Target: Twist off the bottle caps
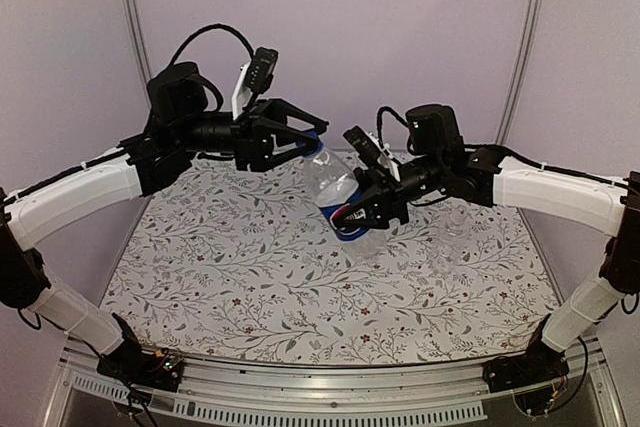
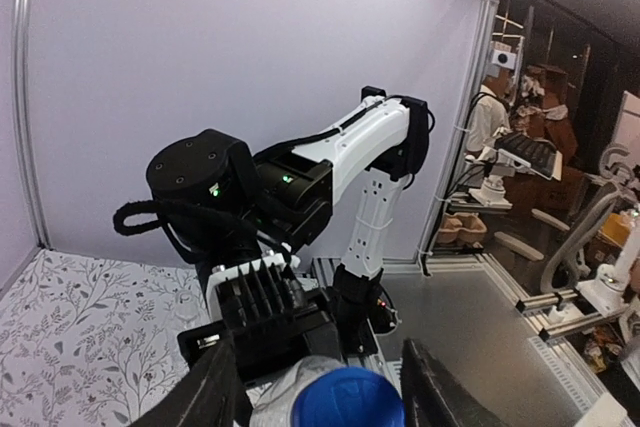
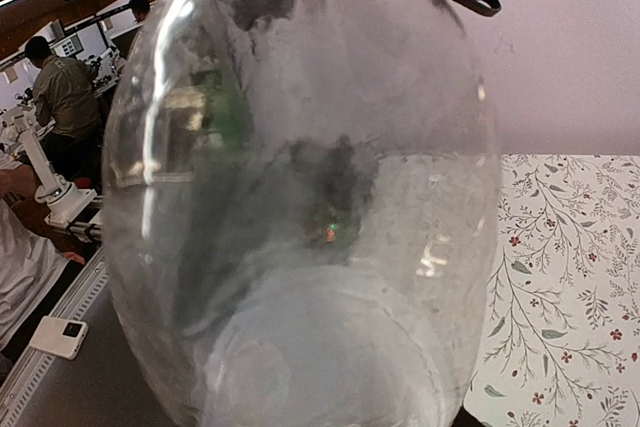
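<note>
The Pepsi bottle (image 1: 330, 179) is held tilted above the table, its blue cap (image 1: 314, 146) pointing up and left. My right gripper (image 1: 352, 215) is shut on its lower body, at the blue label band. In the right wrist view the clear bottle (image 3: 300, 197) fills the frame and hides the fingers. My left gripper (image 1: 303, 139) is open and straddles the cap. In the left wrist view the blue cap (image 2: 348, 399) sits between the two fingers (image 2: 215, 392) with a gap on each side. The plain bottle (image 1: 456, 219) stands on the table behind my right arm; its cap is unclear.
The floral tablecloth (image 1: 250, 267) covers the table, with purple walls behind and at the sides. An aluminium rail (image 1: 330, 387) runs along the near edge. People and other equipment stand beyond the table in the left wrist view (image 2: 560, 197).
</note>
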`<act>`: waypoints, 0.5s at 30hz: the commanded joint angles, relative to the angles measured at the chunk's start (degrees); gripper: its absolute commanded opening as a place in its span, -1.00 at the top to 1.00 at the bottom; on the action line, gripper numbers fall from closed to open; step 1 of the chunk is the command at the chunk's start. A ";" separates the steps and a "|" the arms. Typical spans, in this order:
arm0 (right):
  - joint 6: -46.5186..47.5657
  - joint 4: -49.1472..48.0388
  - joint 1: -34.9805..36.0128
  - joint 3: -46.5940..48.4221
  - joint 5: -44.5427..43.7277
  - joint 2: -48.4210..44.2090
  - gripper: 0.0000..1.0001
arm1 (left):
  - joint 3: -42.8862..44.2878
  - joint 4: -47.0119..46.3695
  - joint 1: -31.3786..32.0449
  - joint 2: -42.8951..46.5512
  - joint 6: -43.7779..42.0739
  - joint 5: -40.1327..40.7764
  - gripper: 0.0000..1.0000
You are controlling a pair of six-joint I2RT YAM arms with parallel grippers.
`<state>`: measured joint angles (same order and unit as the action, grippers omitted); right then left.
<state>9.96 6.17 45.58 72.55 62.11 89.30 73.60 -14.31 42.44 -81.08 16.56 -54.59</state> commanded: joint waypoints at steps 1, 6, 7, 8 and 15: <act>-0.10 0.08 -0.19 1.54 1.14 0.30 0.15 | -0.71 -2.81 -0.63 -0.52 0.76 -2.36 -0.01; -0.11 0.24 -0.14 1.63 0.51 0.76 0.15 | -1.07 -2.84 -0.69 -0.79 0.74 -2.76 0.19; -0.04 0.32 -0.14 1.67 0.37 0.88 0.15 | -1.09 -2.89 -0.68 -0.81 0.74 -2.84 0.23; -0.03 0.39 -0.19 1.71 0.24 0.99 0.15 | -1.09 -2.84 -0.67 -0.77 0.65 -2.81 0.27; -0.02 0.75 -0.15 1.79 -3.02 1.01 0.16 | -1.01 -2.03 -0.69 -0.40 0.51 -1.61 0.70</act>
<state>9.82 6.31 45.58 72.77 61.95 89.65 73.08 -15.86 42.26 -81.14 16.56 -56.58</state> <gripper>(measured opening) 0.425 0.255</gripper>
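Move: Between the left hand's open fingers lies the blue cap, about 1 cm back towards the base, 1 cm to the right and 1 cm below the hand point. The label part of its bottle, in the right hand's grip, is roughly 5 cm back, 7 cm right and 11 cm below. From the right hand the cap lies about 4 cm ahead, 6 cm left and 10 cm above; the second bottle stands some 20 cm right, 6 cm farther out and 20 cm below. Closing steadily around the blue cap, the left fingers, pointing to the robot's right, shrink their gap by about half until they come up against its sides. The hand eases only some 0.5 cm back towards the base, which centres the cap between them, with hardly any wrist turn. The right hand stays put and keeps its hold on the tilted bottle. ##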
